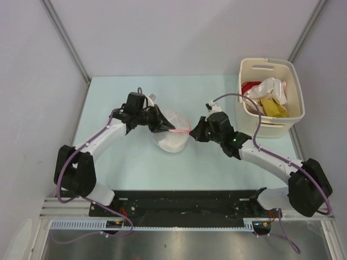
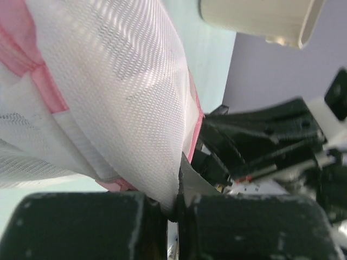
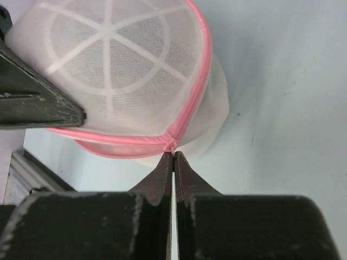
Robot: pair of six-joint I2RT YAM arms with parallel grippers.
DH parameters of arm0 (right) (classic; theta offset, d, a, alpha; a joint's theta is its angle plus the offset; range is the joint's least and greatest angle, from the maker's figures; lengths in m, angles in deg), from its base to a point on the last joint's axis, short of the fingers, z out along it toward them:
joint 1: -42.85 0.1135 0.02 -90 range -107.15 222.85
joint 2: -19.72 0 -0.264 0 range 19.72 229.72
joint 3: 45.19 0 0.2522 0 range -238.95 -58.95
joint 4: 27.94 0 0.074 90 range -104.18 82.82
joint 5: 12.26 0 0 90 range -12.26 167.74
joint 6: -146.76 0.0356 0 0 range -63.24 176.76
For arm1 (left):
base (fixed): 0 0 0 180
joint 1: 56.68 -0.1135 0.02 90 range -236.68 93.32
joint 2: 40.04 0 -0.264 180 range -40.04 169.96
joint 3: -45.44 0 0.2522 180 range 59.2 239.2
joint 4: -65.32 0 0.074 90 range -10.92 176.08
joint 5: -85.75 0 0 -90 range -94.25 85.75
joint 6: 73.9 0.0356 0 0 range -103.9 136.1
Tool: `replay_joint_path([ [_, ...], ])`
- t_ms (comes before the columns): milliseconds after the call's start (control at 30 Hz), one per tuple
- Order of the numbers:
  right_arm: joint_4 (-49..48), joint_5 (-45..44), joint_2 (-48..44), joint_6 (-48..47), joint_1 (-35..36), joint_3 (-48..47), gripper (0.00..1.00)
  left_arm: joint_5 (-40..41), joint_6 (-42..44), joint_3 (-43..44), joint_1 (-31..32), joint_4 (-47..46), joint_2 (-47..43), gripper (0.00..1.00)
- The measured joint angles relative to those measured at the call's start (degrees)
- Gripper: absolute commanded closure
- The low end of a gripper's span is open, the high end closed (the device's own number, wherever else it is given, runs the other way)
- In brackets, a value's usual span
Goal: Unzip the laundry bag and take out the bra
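Note:
The laundry bag point(image 1: 171, 139), a rounded white mesh pouch with pink zipper trim, lies mid-table between both arms. My left gripper point(image 1: 166, 128) is shut on a fold of its mesh point(image 2: 119, 92); in the left wrist view the gripper point(image 2: 177, 199) has cloth pinched between its tips. My right gripper point(image 1: 192, 131) meets the bag's right side. In the right wrist view the gripper point(image 3: 173, 157) is shut on the small pink zipper pull point(image 3: 172, 146) at the bag's point(image 3: 119, 70) rim. The bra is hidden.
A cream slotted basket point(image 1: 256, 120) stands at the back right, holding white, yellow and red clothes point(image 1: 268, 96). Its rim point(image 2: 260, 19) shows in the left wrist view. The left fingers point(image 3: 38, 103) cross the right wrist view's left side.

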Motion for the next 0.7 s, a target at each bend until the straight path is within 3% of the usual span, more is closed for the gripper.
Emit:
replay_joint_path([
  [300,-8.81,16.87,11.04,-8.13,-8.46,0.0,1.0,-9.46,10.47,4.2,-1.95,3.21,0.7,1.0],
  [633,-17.92,19.71,17.0,-4.59,-10.47,0.0,1.0,-13.05,17.22,7.87,-2.38,6.4,2.36,1.0],
  [700,-17.53,17.66,16.06,-2.93,-10.43,-0.02,1.0,-11.41,18.78,9.27,-2.36,8.0,2.71,0.93],
])
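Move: The right hand already pinches the zip pull; ahead of it the pink zip seam curves round to the bag's far rim, about 6 cm farther out and 4 cm left. The laundry bag's middle lies level with it, roughly 7 cm left and 3 cm lower. The left hand grips the bag's fabric, with the bag's middle about 4 cm below it and 1 cm to its right, and the zip pull some 8 cm right, 1 cm back and 1 cm lower. Right hand draws the pinched zip pull about 5 cm forward and down, while the left raises the gripped bag. ##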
